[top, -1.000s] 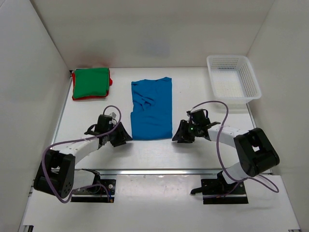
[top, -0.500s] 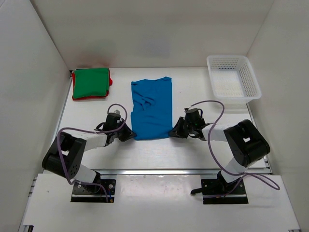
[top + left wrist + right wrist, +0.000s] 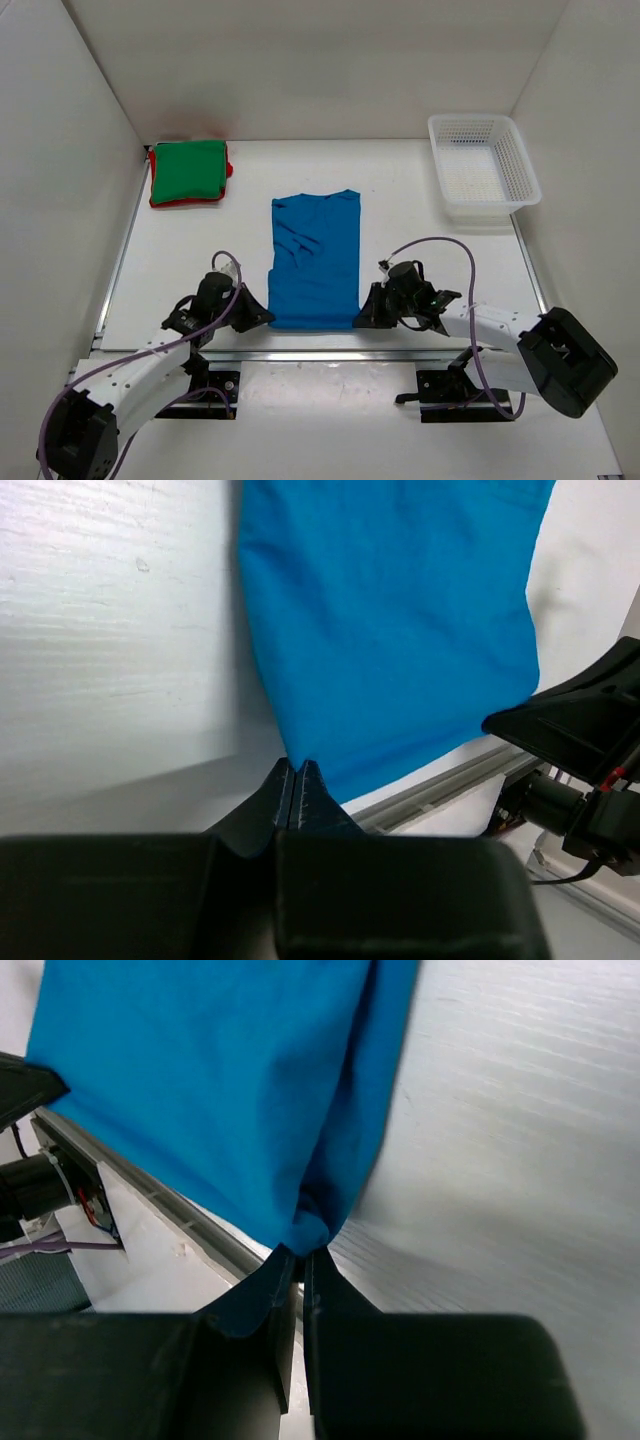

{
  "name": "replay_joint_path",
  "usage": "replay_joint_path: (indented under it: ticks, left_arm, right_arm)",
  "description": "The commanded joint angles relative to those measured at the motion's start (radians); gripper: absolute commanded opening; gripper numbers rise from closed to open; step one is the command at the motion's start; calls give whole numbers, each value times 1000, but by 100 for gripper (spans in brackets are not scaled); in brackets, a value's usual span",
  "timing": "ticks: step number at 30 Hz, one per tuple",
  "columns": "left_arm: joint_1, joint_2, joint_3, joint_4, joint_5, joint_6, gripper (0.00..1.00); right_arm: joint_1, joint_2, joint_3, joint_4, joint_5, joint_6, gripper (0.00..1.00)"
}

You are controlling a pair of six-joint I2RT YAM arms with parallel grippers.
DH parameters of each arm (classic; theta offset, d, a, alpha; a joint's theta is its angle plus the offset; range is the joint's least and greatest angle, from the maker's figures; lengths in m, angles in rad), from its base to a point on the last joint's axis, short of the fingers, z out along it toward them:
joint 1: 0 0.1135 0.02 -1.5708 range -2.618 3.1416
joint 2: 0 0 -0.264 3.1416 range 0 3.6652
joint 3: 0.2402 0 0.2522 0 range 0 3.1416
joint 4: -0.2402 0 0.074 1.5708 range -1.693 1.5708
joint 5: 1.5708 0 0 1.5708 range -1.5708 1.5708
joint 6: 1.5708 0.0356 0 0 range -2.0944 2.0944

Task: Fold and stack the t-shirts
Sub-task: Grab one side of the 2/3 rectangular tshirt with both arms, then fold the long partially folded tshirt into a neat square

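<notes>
A bright blue t-shirt (image 3: 315,262) lies lengthwise in the middle of the table, its near hem at the front edge. My left gripper (image 3: 268,318) is shut on the near left corner of the blue t-shirt (image 3: 385,620). My right gripper (image 3: 360,318) is shut on the near right corner of the blue t-shirt (image 3: 220,1080), the cloth bunched between the jaws. At the far left a folded green t-shirt (image 3: 187,170) lies on a red t-shirt (image 3: 226,172), of which only an edge shows.
A white mesh basket (image 3: 482,170) stands at the far right corner. White walls enclose the table on the left, back and right. A metal rail (image 3: 320,355) runs along the front edge, close under the held hem.
Both grippers closed on the near corners of the blue t-shirt and drew it toward the front edge. The shirt now lies nearer to me than before.
</notes>
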Motion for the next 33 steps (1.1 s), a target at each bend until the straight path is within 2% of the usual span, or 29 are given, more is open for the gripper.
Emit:
replay_joint_path:
  ticks: [1, 5, 7, 9, 10, 12, 13, 14, 15, 16, 17, 18, 19, 21, 23, 24, 27, 31, 33]
  left_arm:
    - [3, -11, 32, -64, 14, -21, 0]
    - [74, 90, 207, -79, 49, 48, 0]
    - [124, 172, 310, -60, 60, 77, 0]
    - [198, 316, 412, -17, 92, 105, 0]
    - [222, 367, 492, 3, 98, 124, 0]
    - [250, 580, 688, 31, 94, 163, 0]
    - [265, 637, 742, 33, 100, 175, 5]
    - [279, 754, 849, 49, 109, 186, 19]
    - [296, 869, 941, 63, 147, 174, 28]
    - [314, 921, 985, 94, 175, 166, 36]
    - [331, 1008, 1058, 127, 210, 149, 48]
    - [339, 1074, 1106, 164, 233, 125, 53]
    - [353, 1123, 1135, 201, 251, 112, 52]
    - [377, 1142, 1116, 297, 277, 79, 48]
    - [384, 1128, 1077, 319, 296, 103, 51]
    - [381, 1121, 1056, 280, 290, 146, 60]
    - [371, 1075, 1004, 162, 226, 264, 66]
    - [333, 1030, 936, 105, 112, 365, 68]
    - [315, 1045, 945, 68, 72, 394, 75]
  right_arm:
    - [1, -28, 13, -30, -3, 23, 0]
    - [-99, -7, 171, -90, -80, -51, 0]
    - [-212, 39, 257, -81, -133, -86, 0]
    - [-301, 126, 395, -84, -154, -124, 0]
    - [-350, 191, 438, -78, -178, -147, 0]
    - [-406, 310, 622, -61, -226, -184, 0]
    - [-439, 408, 665, -55, -239, -192, 0]
    - [-471, 502, 772, -50, -267, -207, 7]
    - [-479, 551, 870, -64, -290, -218, 13]
    - [-490, 628, 968, -73, -298, -224, 14]
    - [-498, 688, 1010, -88, -296, -247, 23]
    - [-498, 714, 1070, -117, -275, -270, 35]
    - [-502, 736, 1118, -129, -258, -281, 37]
    - [-487, 748, 1144, -183, -203, -328, 39]
    - [-475, 710, 1124, -188, -168, -353, 40]
    - [-475, 696, 1089, -180, -148, -365, 40]
    - [-467, 620, 1014, -188, -103, -397, 40]
    - [-455, 511, 901, -197, -82, -404, 40]
    - [-449, 462, 847, -199, -69, -407, 41]
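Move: Each hand already holds a corner of the blue t-shirt's near edge, about 2 cm off the table. For the left hand the shirt's far left corner lies some 32 cm straight ahead, a centimetre or so to the left; for the right hand the far right corner is about 32 cm ahead, 2 cm to the right. The green folded stack sits roughly 37 cm ahead and 24 cm left of the left hand; the white basket is about 39 cm ahead and 34 cm right of the right hand. Forward in a fast, rising sweep, both hands carry the near edge over the shirt towards its far edge, about 33 cm out and 12 cm up, fingers opening to let go near the top. Then both ease back some 5 cm; the left sinks to its starting height beside the shirt's left edge, while the right stays high, its fingers tipped up some 20 degrees. ##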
